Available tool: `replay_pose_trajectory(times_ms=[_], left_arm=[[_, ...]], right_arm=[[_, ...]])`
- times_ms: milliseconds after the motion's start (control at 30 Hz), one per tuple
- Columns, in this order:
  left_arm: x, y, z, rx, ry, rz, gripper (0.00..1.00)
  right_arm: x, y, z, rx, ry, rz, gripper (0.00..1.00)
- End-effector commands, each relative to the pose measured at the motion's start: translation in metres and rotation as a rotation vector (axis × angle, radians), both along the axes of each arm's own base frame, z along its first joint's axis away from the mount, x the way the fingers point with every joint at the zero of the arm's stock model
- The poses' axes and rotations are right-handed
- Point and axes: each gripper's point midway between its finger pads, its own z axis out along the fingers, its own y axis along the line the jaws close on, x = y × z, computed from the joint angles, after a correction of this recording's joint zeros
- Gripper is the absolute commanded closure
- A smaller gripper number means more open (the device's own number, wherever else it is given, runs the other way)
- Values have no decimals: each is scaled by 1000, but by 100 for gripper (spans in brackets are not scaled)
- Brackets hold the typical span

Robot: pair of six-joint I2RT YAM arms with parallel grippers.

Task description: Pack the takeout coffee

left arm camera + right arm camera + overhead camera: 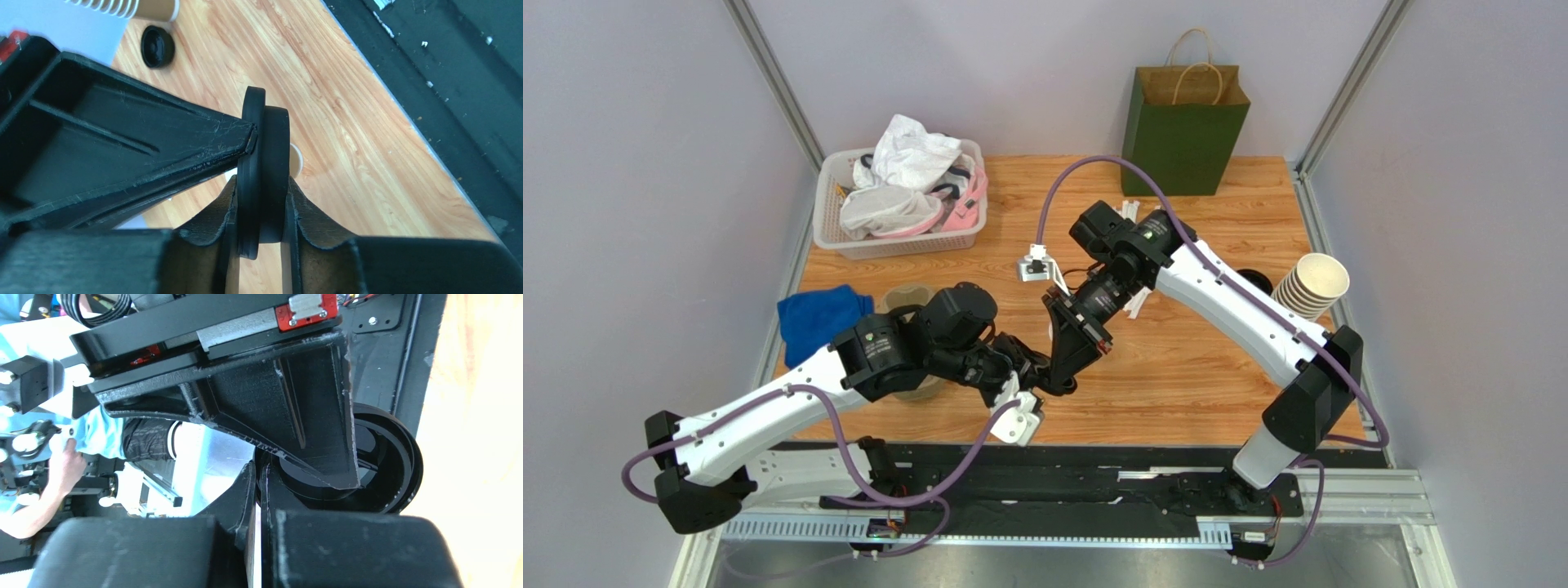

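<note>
My two grippers meet above the table's front middle. My left gripper (pixel 1051 375) (pixel 261 184) is shut edge-on across a black plastic lid (pixel 273 165); a second, thinner black ring (pixel 251 184) sits against it. My right gripper (pixel 1071 363) (pixel 259 474) comes from the far side and is shut on nothing. Its fingertip touches the seam between the two black pieces. No lidded kraft cup shows. A brown shape (pixel 906 298) lies mostly hidden behind my left arm; I cannot tell what it is.
A stack of paper cups (pixel 1314 284) and a loose black lid (pixel 1253 279) lie at the right edge. A green paper bag (pixel 1185 129) stands at the back. A white basket (pixel 832 239) of bags is back left, with a blue cloth (pixel 817 321) near it.
</note>
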Motion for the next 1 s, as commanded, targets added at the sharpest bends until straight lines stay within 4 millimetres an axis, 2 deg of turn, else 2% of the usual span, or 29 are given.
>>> replay_pose_trajectory(times_ms=[0,67,100,133,167,200,233,267,300,333,367,400,433,467,500,533,567,600,633,667,700,733,767,800,867,967], left_arm=[[-7,0,21,-59,110,84,94],[-13,-1,27,-87,185,117,100],[-16,0,28,-98,271,177,100],[-16,0,30,-118,298,207,100],[-12,-1,41,-171,316,249,100],[-12,0,43,-194,399,309,100],[-10,2,49,-223,452,351,100],[-1,3,57,-261,509,395,100],[4,5,66,-291,558,427,100],[8,4,68,-300,685,500,100],[20,9,74,-323,753,545,100],[26,9,84,-347,818,576,100],[32,7,84,-343,949,637,100],[42,10,92,-380,1030,656,100],[47,10,95,-399,1090,674,100],[55,13,97,-425,1203,732,100],[65,11,100,-477,1218,735,100],[73,12,103,-515,1239,754,100],[88,19,108,-587,1247,812,100],[98,21,115,-664,1276,830,100],[106,25,120,-719,1281,859,100],[122,35,127,-815,1248,928,100],[129,38,137,-875,1231,935,100],[135,40,142,-912,1211,950,100],[151,49,154,-1006,1173,1010,100],[169,57,159,-1073,1137,1091,100]], right_arm=[[-17,-29,19,-180,81,-25,91],[7,-31,24,-174,24,-90,76],[20,-30,35,-140,-15,-126,70],[44,-36,39,-132,-19,-201,63],[58,-40,43,-125,-24,-248,57],[87,-48,52,-100,-65,-341,55],[101,-53,54,-116,-55,-410,53],[114,-60,54,-132,-87,-471,46],[134,-68,59,-112,-146,-550,45],[141,-72,61,-128,-158,-604,43],[151,-79,57,-166,-214,-653,43],[158,-82,62,-156,-273,-688,41],[162,-85,58,-176,-294,-715,40],[170,-92,53,-213,-327,-772,36],[179,-94,67,-162,-411,-822,33],[182,-96,55,-182,-411,-850,32],[189,-99,57,-186,-423,-917,31],[196,-100,74,-117,-491,-973,31],[199,-102,77,-102,-497,-1019,32],[203,-105,67,-115,-497,-1054,32],[207,-102,85,-42,-488,-1124,33],[209,-102,87,-22,-480,-1154,33],[211,-101,82,-22,-458,-1174,33],[215,-97,87,7,-419,-1202,34],[222,-93,85,6,-350,-1238,35],[237,-76,82,16,-197,-1277,36]])
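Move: Both grippers already have hold of the black lid, the right one shut and the left one pinching it, high over the front of the table. The cup stands about 16 cm ahead of the left hand, 4 cm to its right and 19 cm below; the white straws are some 18 cm farther out than the cup and 14 cm right of it, and the cup tray is level with the cup, 30 cm to its left. From the right hand the cup is about 16 cm ahead, 2 cm right and 22 cm below. The right hand opens to about two thirds and lets go of the lid, backing out forward by some 20 cm, about 10 cm to the right and somewhat up, towards the straws, while swinging clockwise. The left hand keeps its pinch on the lid, waits briefly until the right is clear, then carries it about 14 cm forward and 11 cm up, a little to the left, its wrist rolling strongly so that the fingers swing from pointing right and down to forward-right and nearly level. ##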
